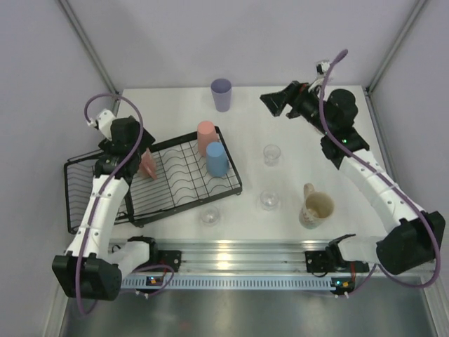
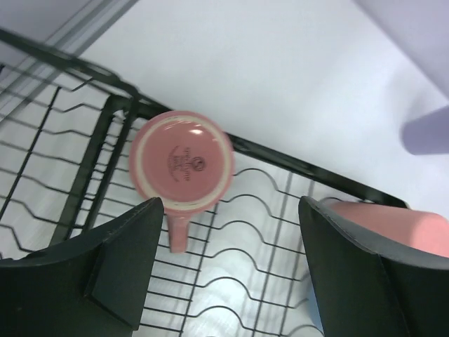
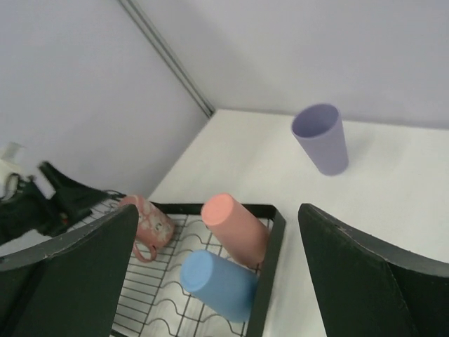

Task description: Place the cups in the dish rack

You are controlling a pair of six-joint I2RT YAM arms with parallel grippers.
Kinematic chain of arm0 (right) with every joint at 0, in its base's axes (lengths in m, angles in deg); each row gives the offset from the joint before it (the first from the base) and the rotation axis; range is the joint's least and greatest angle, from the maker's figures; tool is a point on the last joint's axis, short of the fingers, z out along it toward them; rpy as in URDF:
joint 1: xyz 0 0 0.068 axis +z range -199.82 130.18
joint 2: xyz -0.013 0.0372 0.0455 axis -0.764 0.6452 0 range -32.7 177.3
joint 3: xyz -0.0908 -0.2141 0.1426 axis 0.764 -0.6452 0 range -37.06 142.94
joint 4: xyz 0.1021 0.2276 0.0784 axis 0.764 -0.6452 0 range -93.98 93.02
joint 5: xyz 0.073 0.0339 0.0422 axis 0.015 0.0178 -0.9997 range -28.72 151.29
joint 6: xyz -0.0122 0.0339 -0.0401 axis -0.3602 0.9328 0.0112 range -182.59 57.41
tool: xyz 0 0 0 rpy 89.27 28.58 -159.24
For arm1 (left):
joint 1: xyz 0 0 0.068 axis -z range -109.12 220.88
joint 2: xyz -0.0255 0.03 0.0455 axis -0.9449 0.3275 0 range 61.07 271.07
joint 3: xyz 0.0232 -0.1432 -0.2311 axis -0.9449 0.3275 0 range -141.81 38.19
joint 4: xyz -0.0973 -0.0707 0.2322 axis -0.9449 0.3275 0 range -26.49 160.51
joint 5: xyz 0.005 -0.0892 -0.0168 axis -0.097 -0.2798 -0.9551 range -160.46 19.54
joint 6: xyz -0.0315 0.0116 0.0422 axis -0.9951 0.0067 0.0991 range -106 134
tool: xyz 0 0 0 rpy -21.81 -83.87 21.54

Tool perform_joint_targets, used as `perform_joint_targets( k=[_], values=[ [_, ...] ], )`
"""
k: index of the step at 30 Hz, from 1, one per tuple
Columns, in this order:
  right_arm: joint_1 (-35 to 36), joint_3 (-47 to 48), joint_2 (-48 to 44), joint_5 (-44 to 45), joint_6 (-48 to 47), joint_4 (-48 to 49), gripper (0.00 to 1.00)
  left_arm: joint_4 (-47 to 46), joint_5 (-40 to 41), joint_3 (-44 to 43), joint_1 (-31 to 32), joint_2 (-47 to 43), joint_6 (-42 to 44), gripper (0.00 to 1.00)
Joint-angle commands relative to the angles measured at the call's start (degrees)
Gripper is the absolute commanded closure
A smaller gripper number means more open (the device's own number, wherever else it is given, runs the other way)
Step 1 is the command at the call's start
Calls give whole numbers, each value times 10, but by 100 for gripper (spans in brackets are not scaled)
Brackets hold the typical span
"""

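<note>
The black wire dish rack [image 1: 184, 184] lies at the left. In it rest a salmon tumbler [image 1: 205, 137], a blue tumbler [image 1: 217, 159] and a pink mug [image 1: 147, 165], bottom up [image 2: 184, 163]. A lavender tumbler [image 1: 221, 93] stands at the back. A cream mug [image 1: 316, 208] and three clear glasses [image 1: 272, 154] [image 1: 269, 201] [image 1: 209, 215] stand on the table. My left gripper [image 1: 142, 149] hangs open and empty just above the pink mug [image 2: 231, 260]. My right gripper [image 1: 270, 102] is open and empty, raised at the back right, facing the rack [image 3: 217, 232].
The rack's taller basket section [image 1: 88, 193] is at the far left under my left arm. A metal rail [image 1: 238, 253] runs along the near table edge. Frame posts and grey walls close in the back and sides.
</note>
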Motion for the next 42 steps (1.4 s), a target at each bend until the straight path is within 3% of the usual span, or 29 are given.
perform_joint_targets(
  k=[1, 4, 5, 8, 13, 17, 20, 23, 32, 42],
  values=[
    [-9, 101, 74, 48, -20, -128, 4, -3, -68, -45, -3, -29, 37, 17],
    [-9, 177, 128, 111, -44, -222, 8, -7, -162, -85, -2, -9, 85, 17],
    [-10, 193, 138, 156, -51, -236, 9, -7, -241, -110, -2, 1, 91, 17],
    [-18, 241, 178, 189, -79, -253, 14, -9, -342, -138, 16, 29, 99, 17],
    [-49, 330, 258, 192, -115, -318, 21, -9, -375, -162, 105, 64, 133, 17],
    [-141, 336, 280, 211, -126, -353, 30, -25, -463, -155, 155, 63, 117, 18],
    [-224, 361, 320, 213, -75, -391, 32, -39, -451, -135, 172, 50, 98, 18],
    [-253, 400, 354, 240, -63, -426, 28, -37, -427, -121, 172, 38, 89, 18],
    [-297, 384, 386, 259, -80, -434, 35, -38, -408, -83, 173, -7, 96, 18],
    [-297, 371, 449, 241, -85, -424, 39, -37, -441, -86, 173, -17, 99, 17]
  ],
)
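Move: The dark-lined cup on the table stands roughly 20 cm ahead of the right gripper, 26 cm to its right and 32 cm below. From that gripper, a clear glass is about 6 cm ahead and 5 cm right, the purple cup 30 cm ahead and 13 cm left, both near table level. From the left gripper the dark-lined cup lies some 24 cm ahead and 60 cm right; the patterned cup, already released in the rack, is about 3 cm ahead, 14 cm below. Send the right gripper forward, then sweep it about 30 cm right and finally down beside and above the dark-lined cup's rim, turning clockwise and tipping the fingers steeply down while narrowing them to about 60% open. Meanwhile raise the open left gripper clear of the patterned cup and swing it about 20 cm right, turning some 60 degrees clockwise. ##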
